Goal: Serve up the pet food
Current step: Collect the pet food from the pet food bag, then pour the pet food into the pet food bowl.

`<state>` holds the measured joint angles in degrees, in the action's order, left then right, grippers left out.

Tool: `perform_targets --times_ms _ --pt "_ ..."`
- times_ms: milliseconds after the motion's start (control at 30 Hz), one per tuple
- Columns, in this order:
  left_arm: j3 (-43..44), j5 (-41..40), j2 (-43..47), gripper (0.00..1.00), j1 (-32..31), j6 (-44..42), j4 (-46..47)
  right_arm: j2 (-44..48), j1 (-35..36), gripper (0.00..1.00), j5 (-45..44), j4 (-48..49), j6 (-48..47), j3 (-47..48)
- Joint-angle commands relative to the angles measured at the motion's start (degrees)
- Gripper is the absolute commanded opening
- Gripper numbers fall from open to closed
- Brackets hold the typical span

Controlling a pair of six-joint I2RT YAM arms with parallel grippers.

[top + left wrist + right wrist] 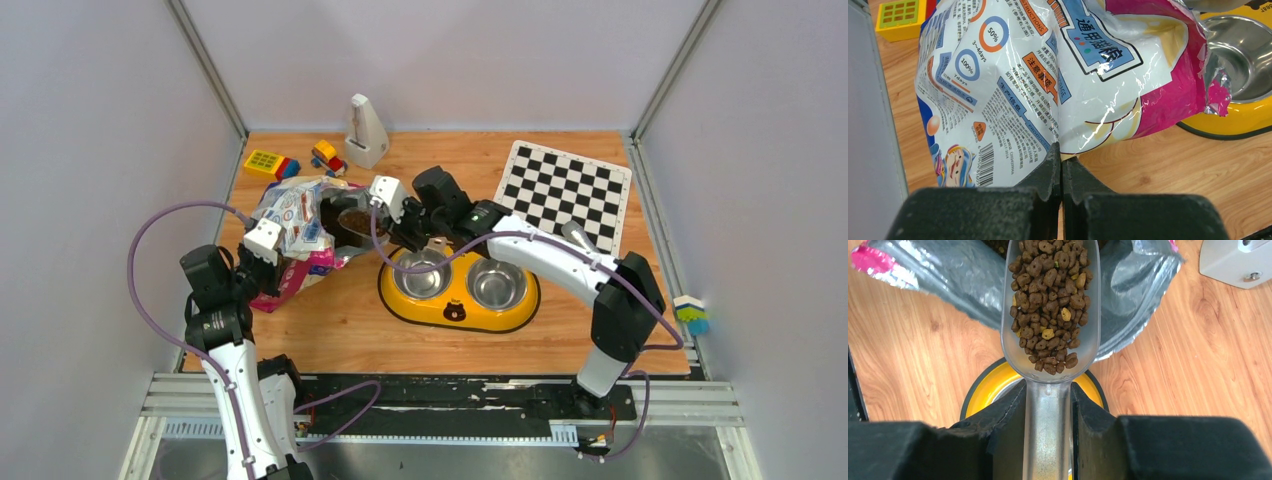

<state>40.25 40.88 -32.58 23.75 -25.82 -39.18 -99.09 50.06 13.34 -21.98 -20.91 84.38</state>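
Note:
The pet food is dark brown kibble heaped in a clear plastic scoop. My right gripper is shut on the scoop's handle and holds it level at the open mouth of the glossy bag, above the yellow feeder's rim. From above, the scoop sits in the bag's opening, left of the feeder. My left gripper is shut on the lower edge of the bag, which lies tilted on the wood. The feeder's two steel bowls hold no kibble.
A checkerboard lies at the back right. Toy blocks, a toy car and a white device stand along the back edge. Grey walls close in the left, right and back sides.

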Motion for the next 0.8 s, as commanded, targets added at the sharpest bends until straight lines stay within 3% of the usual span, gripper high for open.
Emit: perform_targets --times_ms 0,400,767 --pt "3.0 5.2 1.8 0.0 0.3 0.7 8.7 8.9 -1.5 0.0 3.2 2.6 -2.9 -3.1" --pt "2.9 5.1 1.9 0.0 0.3 0.9 8.9 21.5 -4.4 0.0 2.1 -14.1 -12.6 -13.1" --pt "2.7 5.3 1.8 0.0 0.3 0.6 8.9 17.6 -4.5 0.0 -6.9 -27.1 -16.9 -12.3"
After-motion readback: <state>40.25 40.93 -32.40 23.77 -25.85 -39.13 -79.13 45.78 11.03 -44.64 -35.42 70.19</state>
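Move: From the right hand, which holds the loaded scoop, the feeder's left bowl lies about 6 cm back and 3 cm to the right, some 17 cm below. The open bag mouth is about 11 cm left, 3 cm ahead and a little lower, with the scoop's load over it. The right bowl is roughly 19 cm right and 8 cm back. From the left hand, the left bowl is around 29 cm right and 2 cm ahead. Carry the heaped scoop away from the bag mouth and over the left bowl: swing the right hand about 14 cm to its right and some 6 cm back, arching up first, then sinking to finish slightly lower. Tip the fingers further down on the descent and keep the handle gripped. Hold the left hand still, pinching the bag. ##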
